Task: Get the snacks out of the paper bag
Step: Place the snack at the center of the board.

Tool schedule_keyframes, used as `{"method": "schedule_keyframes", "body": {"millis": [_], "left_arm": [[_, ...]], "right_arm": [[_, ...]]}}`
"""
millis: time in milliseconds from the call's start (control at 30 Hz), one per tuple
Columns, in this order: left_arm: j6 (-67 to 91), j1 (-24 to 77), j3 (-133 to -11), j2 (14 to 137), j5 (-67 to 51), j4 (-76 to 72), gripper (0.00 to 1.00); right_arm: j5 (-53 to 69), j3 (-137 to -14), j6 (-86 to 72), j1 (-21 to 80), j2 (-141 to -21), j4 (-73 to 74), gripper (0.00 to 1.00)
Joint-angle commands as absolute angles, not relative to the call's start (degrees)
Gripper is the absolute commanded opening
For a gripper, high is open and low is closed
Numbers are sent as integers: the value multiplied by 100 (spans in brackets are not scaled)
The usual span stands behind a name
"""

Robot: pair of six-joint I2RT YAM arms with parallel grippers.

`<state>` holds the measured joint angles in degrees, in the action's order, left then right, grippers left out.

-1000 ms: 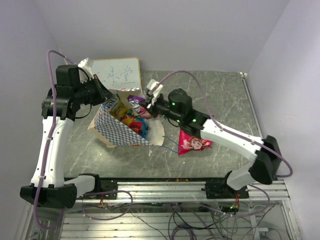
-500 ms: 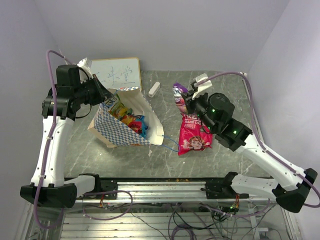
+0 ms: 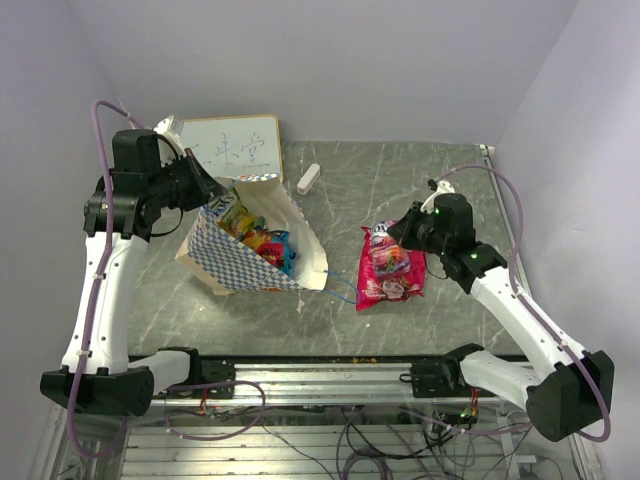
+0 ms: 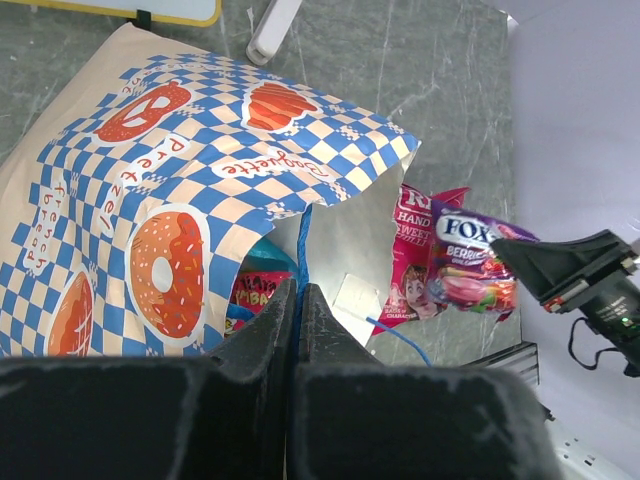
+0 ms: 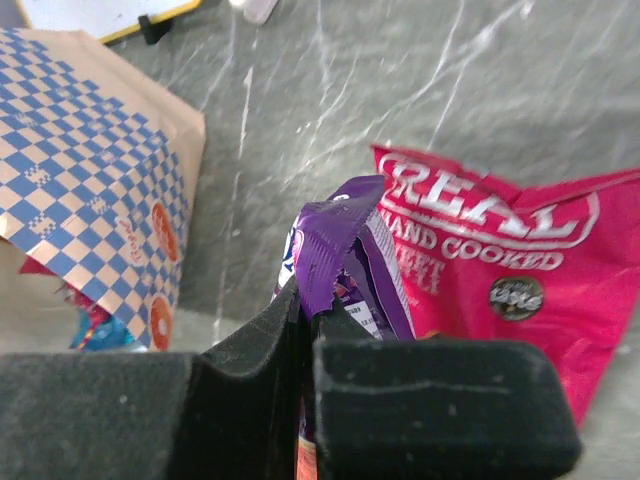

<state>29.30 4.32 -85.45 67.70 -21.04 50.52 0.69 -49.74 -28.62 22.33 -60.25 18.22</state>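
The paper bag (image 3: 225, 262) lies tilted with its mouth toward the right. My left gripper (image 3: 213, 188) is shut on the bag's blue cord handle (image 4: 300, 250) at the upper rim, holding the mouth up. Several snacks (image 3: 262, 241) show inside the bag, one of them red (image 4: 248, 290). My right gripper (image 5: 305, 305) is shut on the top edge of a purple snack packet (image 5: 345, 235). That packet (image 3: 388, 259) hangs just over the large pink-red packet (image 3: 392, 288), which lies flat on the table right of the bag. In the left wrist view the purple packet (image 4: 465, 265) overlaps the pink-red one (image 4: 408, 262).
A white framed writing board (image 3: 232, 145) leans at the back left, behind the bag. A small white oblong block (image 3: 308, 178) lies on the grey marble table (image 3: 420, 185) behind the bag's mouth. The second blue cord handle (image 3: 342, 283) trails on the table.
My right gripper has carried the purple packet out of the bag's mouth, swung right and come down over the pink-red packet. The left gripper and the bag have not moved.
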Motion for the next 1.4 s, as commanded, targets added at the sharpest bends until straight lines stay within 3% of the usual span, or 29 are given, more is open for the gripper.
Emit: {"method": "schedule_keyframes", "body": {"millis": [0, 333, 567, 733, 900, 1067, 1367], "left_arm": [[2984, 466, -8599, 6666, -2095, 5102, 7], [2958, 467, -8652, 6738, -2161, 5118, 7], [2934, 468, -8681, 6792, -2167, 5133, 7], [2944, 466, -8655, 6839, -2238, 5084, 7], [2936, 466, -8675, 6910, -2294, 5072, 7], [2970, 466, -8618, 6917, -2319, 5018, 7], [2947, 466, -8577, 6909, -2423, 4966, 7]], "right_arm": [[1580, -4468, -4277, 1781, -6039, 1009, 0], [2883, -3498, -4724, 653, -6591, 403, 0], [2837, -3076, -4268, 385, -6798, 314, 0], [2213, -3141, -3284, 130, -7160, 820, 12], [2064, -3534, -2527, -61, -7497, 1403, 38], [1809, -4410, -2174, -51, -7224, 2543, 57], [2886, -5115, -2160, 740, -7127, 2803, 60]]}}
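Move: The right hand holds the purple snack by its top edge. The pink snack bag it goes to lies flat about 18 cm below, level fore-and-aft and roughly 2 cm right. The paper bag stands some 34 cm left of the hand, 2 cm farther out, 12 cm lower; the white eraser is about 26 cm ahead, 22 cm left, 19 cm below. From the left hand the pink bag lies level, some 38 cm right, 31 cm down. Right hand sinks 15 cm rightwards, tipping down, opens to release the purple snack, then rises about 8 cm. ##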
